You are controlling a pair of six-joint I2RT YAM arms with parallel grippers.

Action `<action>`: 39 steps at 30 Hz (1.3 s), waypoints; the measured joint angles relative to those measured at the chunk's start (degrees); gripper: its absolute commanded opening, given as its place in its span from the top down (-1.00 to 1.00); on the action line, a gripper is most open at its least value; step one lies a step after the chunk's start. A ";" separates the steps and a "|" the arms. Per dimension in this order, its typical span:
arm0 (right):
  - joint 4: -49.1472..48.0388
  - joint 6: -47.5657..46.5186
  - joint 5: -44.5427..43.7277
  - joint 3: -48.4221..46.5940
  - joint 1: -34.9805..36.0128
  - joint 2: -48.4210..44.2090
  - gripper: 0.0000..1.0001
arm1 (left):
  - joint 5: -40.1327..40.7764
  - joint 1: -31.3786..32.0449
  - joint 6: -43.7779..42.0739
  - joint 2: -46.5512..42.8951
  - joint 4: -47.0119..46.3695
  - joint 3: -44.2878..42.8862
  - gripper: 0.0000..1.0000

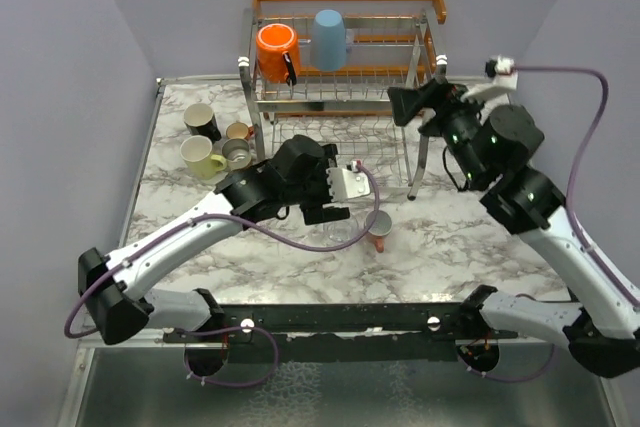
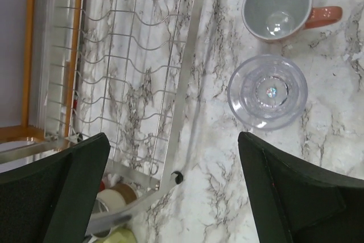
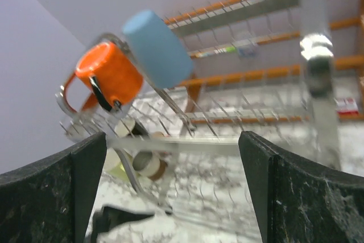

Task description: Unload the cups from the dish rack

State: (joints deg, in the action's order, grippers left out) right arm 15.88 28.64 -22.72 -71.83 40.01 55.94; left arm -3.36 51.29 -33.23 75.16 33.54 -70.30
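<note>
The dish rack (image 1: 345, 87) stands at the back, with a bright orange mug (image 1: 275, 50) and a light blue cup (image 1: 329, 39) upside down on its upper tier. In the right wrist view the orange mug (image 3: 108, 75) and the blue cup (image 3: 158, 46) lie ahead, up and to the left. My right gripper (image 1: 410, 105) is open at the rack's right end, empty. My left gripper (image 1: 325, 212) hangs open over the table in front of the rack, holding nothing. A clear glass cup (image 2: 267, 91) and a small orange-red mug (image 2: 278, 7) stand upright just beyond its fingers.
Left of the rack stand a black cup (image 1: 201, 120), a pale yellow mug (image 1: 200, 155), a tan cup (image 1: 238, 131) and a grey cup (image 1: 237, 153). The rack's lower wire tier (image 2: 131, 72) holds nothing. Purple walls close in on three sides.
</note>
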 measured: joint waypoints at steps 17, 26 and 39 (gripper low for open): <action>13.25 -12.83 8.50 -52.68 0.00 50.34 -0.99 | 1.55 -8.09 -4.70 -25.42 10.36 11.56 -0.98; 14.12 -19.58 4.46 -60.02 0.00 55.89 -0.88 | 1.55 -8.09 -4.68 -28.28 12.85 13.60 -0.98; 12.63 -25.31 -0.39 -60.57 0.00 58.88 0.08 | 1.46 -8.09 -3.52 -29.24 13.33 13.62 -0.98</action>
State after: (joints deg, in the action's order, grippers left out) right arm 28.51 3.33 -23.11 -132.40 40.01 114.83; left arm -1.89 43.20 -36.75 45.91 46.87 -56.69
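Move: The blue cup stands upside down on the upper shelf, about 20 cm ahead of the right hand and 14 cm to its left, nearly at its height. The orange mug is some 10 cm left of the cup and 2 cm nearer; the shelf's front rail runs about 9 cm nearer than the cup and 7 cm lower. From the left hand the cup is about 24 cm ahead and 18 cm up; the clear glass lies 4 cm right and 14 cm below, the pink mug 9 cm right of the glass. The right hand, wide open, arcs some 19 cm forward and 14 cm left, lifting about 5 cm over the shelf's front rail and then sinking to just under its starting height, while it rolls about 30 degrees with its left side dropping; on arrival at the blue cup the fingers close partway and pinch its sides. Meanwhile the open left hand draws off from above the clear glass, about 13 cm left and 5 cm back, first rising some 4 cm and sinking again, then nearly stops over bare table. ##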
